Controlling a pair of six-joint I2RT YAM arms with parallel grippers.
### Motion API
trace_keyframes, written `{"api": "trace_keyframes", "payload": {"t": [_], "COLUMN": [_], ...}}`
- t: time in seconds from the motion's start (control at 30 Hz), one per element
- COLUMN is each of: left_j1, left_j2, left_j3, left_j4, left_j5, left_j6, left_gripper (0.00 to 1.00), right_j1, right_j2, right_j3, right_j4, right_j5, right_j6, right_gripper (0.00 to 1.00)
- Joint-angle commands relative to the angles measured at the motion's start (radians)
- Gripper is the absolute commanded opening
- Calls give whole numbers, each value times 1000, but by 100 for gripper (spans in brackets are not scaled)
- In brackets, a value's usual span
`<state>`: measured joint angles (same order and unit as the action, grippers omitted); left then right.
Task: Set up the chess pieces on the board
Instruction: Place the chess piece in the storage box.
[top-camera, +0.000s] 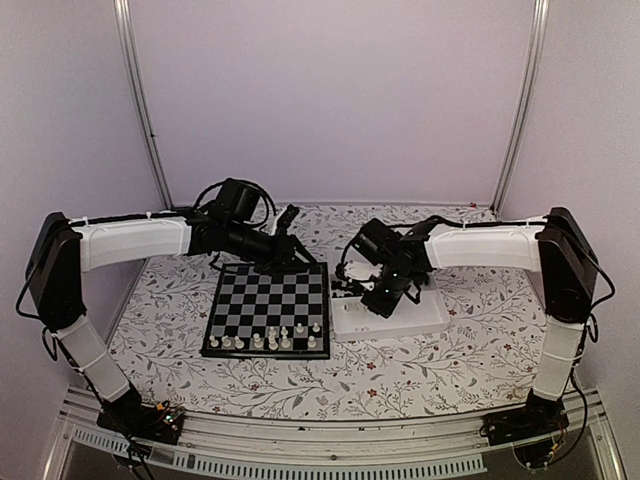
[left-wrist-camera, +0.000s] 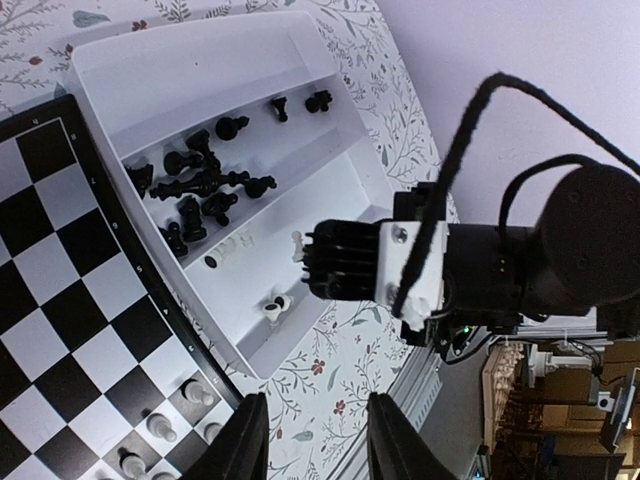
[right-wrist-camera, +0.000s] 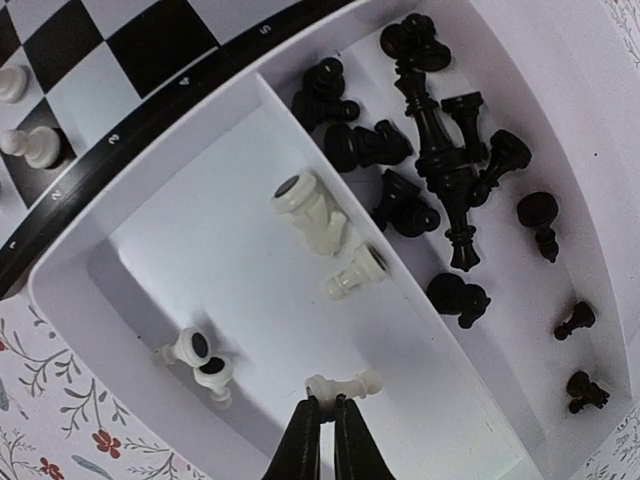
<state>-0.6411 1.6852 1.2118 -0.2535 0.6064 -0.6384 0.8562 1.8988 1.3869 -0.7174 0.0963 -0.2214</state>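
The board lies between the arms, with several white chess pieces standing on its near rows. In the right wrist view my right gripper is down in the white tray's near compartment, barely open, just short of a white piece that lies on its side. Other white pieces lie loose in that compartment. Several black pieces lie in the far compartment. My left gripper hangs open and empty over the tablecloth beside the board's corner.
A floral tablecloth covers the table. The tray sits tight against the board's right edge. The right arm's wrist hovers over the tray, close to the left gripper. White walls enclose the back and sides.
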Motion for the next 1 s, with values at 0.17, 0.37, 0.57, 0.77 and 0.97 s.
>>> {"api": "trace_keyframes", "payload": {"t": [0.17,0.37,0.57,0.77,0.97], "left_j1": [8,8,8,8,8], "left_j2": [-11,-14,-31,-56,-73], "left_j3": [29,26,21,5,-7], "left_j4": [-51,-53,-59,-67,-73], "left_j5": [32,37,32,0,-6], "left_j6": [42,45,55,49,47], "left_gripper": [37,37,37,37,38], "right_j1": [-119,-134,-135,-134,-134], "right_j2": [46,59,66,-44,-58], "right_j3": [-8,-14,59,-43,-86], "right_j4": [30,23,-72,-76,-103], "right_j5": [-29,-67,-46,-66,-31], "right_j6": [-63,-51,105,535,682], "right_gripper": [8,22,25,36,38]}}
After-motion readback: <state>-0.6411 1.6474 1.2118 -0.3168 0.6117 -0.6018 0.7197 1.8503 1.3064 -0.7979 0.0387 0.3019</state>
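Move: The right gripper holds a white chess piece low over the storage box; its place, a bare stretch of the white pieces' compartment, is about 4 cm ahead, 4 cm right and 2 cm down. One white pair lies some 4 cm ahead and 6 cm left, another about 2 cm back and 5 cm left; the black pile is roughly 8 cm ahead and 6 cm left. From the left gripper the place is about 3 cm ahead, 20 cm right and far below. Carry the white piece held in the right gripper forward and right, about 5 cm in all, sinking some 2 cm towards the empty floor of the compartment, away from both white pairs. Open the fingers from nearly shut to over a third to let go of it, then draw back and to the right, staying low, while turning the hand some 35 degrees clockwise. ##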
